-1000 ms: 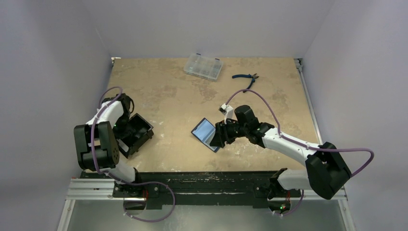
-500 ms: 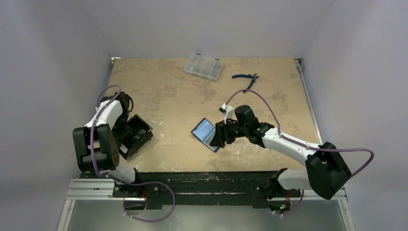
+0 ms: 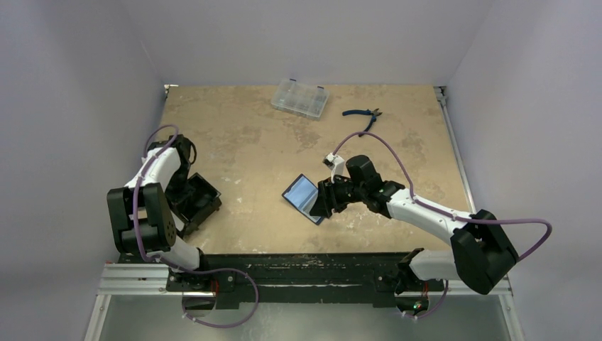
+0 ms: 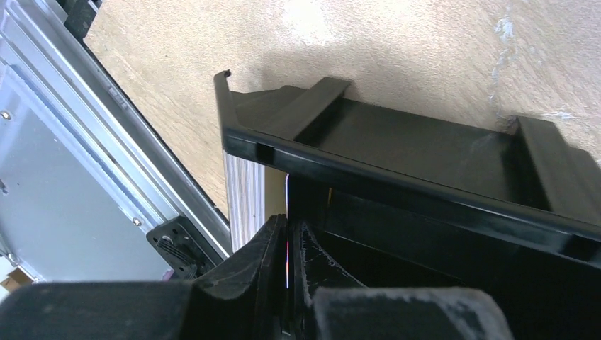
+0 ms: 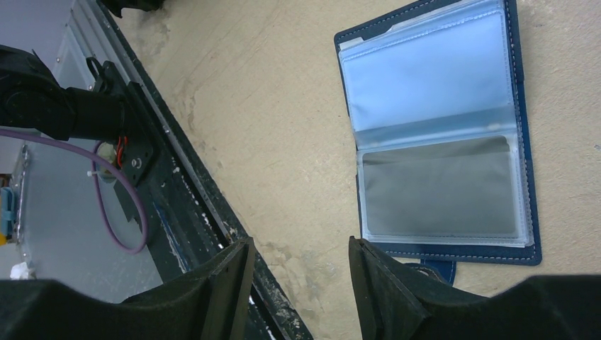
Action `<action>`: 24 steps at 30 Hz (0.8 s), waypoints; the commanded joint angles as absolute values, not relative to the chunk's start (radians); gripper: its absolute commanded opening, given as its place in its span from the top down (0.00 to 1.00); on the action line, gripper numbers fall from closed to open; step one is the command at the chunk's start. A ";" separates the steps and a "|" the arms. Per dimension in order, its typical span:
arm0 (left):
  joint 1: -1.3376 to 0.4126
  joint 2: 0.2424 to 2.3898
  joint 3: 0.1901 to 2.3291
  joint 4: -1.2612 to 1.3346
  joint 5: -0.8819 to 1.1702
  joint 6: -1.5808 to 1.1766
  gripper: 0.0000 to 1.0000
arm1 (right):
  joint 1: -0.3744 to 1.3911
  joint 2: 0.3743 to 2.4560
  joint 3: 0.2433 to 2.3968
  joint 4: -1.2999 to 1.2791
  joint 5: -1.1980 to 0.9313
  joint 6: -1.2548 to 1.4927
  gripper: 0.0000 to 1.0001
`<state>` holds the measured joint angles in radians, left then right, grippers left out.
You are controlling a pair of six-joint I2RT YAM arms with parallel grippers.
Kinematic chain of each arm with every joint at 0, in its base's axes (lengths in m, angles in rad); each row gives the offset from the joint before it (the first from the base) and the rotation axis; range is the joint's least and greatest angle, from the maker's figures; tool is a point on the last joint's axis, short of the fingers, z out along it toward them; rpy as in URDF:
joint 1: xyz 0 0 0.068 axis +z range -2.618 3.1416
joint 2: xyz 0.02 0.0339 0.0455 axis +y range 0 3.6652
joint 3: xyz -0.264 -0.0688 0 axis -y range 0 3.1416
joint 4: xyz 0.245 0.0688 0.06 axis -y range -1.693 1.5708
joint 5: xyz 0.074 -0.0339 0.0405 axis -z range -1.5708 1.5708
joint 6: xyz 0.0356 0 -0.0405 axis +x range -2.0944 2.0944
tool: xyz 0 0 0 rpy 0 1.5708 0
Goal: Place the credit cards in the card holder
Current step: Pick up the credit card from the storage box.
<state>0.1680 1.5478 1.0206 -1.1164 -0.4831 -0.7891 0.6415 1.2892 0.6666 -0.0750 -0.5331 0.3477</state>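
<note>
The card holder [image 3: 302, 192] lies open on the table, navy blue with clear sleeves [image 5: 436, 127]. A grey credit card [image 5: 436, 188] sits in its nearer sleeve. My right gripper [image 5: 301, 265] is open just beside the holder's near edge, with one fingertip [image 5: 383, 283] by the snap tab and nothing between the fingers. My left gripper [image 4: 288, 234] reaches into the black box [image 4: 397, 170] at the table's left. It is shut on the thin edge of another credit card [image 4: 287, 198], which stands upright between the pads. The rest of that card is hidden.
A clear compartment case [image 3: 299, 98] and blue pliers [image 3: 362, 114] lie at the back of the table. The black box [image 3: 195, 206] is near the left edge. A metal rail [image 3: 284, 266] runs along the near edge.
The left gripper has closed from open onto the card's edge, and the black box has shifted slightly left and nearer. The right arm and the card holder have not moved.
</note>
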 commanded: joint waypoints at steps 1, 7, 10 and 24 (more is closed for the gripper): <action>0.175 1.528 1.073 -1.151 -0.500 -0.777 0.99 | 0.644 1.290 0.682 -0.068 -0.516 0.334 0.41; 0.175 1.494 1.095 -1.175 -0.535 -0.799 1.00 | 0.644 1.292 0.684 -0.069 -0.515 0.335 0.41; 0.175 1.477 1.096 -1.176 -0.532 -0.798 1.00 | 0.644 1.293 0.683 -0.069 -0.515 0.333 0.41; 0.175 1.353 1.214 -1.280 -0.601 -0.798 1.00 | 0.644 1.298 0.683 -0.067 -0.518 0.333 0.41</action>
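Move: The left fingers are already pinched on one credit card's edge at the near end of the storage box, whose middle is about 3 cm ahead, 6 cm right and 3 cm below. The rest of the cards stand some 2 cm back and 3 cm below, level sideways. The open card holder lies roughly 42 cm right, 3 cm ahead and 5 cm below. From the right hand it is about 3 cm ahead, 2 cm left and 9 cm below. Raise the left gripper about 5 cm, drawing up out of the storage box, slowly at first and faster towards the end. Keep the fingers shut on the card's edge, still aimed down into the card end of the box, and let the wrist tilt only slightly, some 5 degrees. ##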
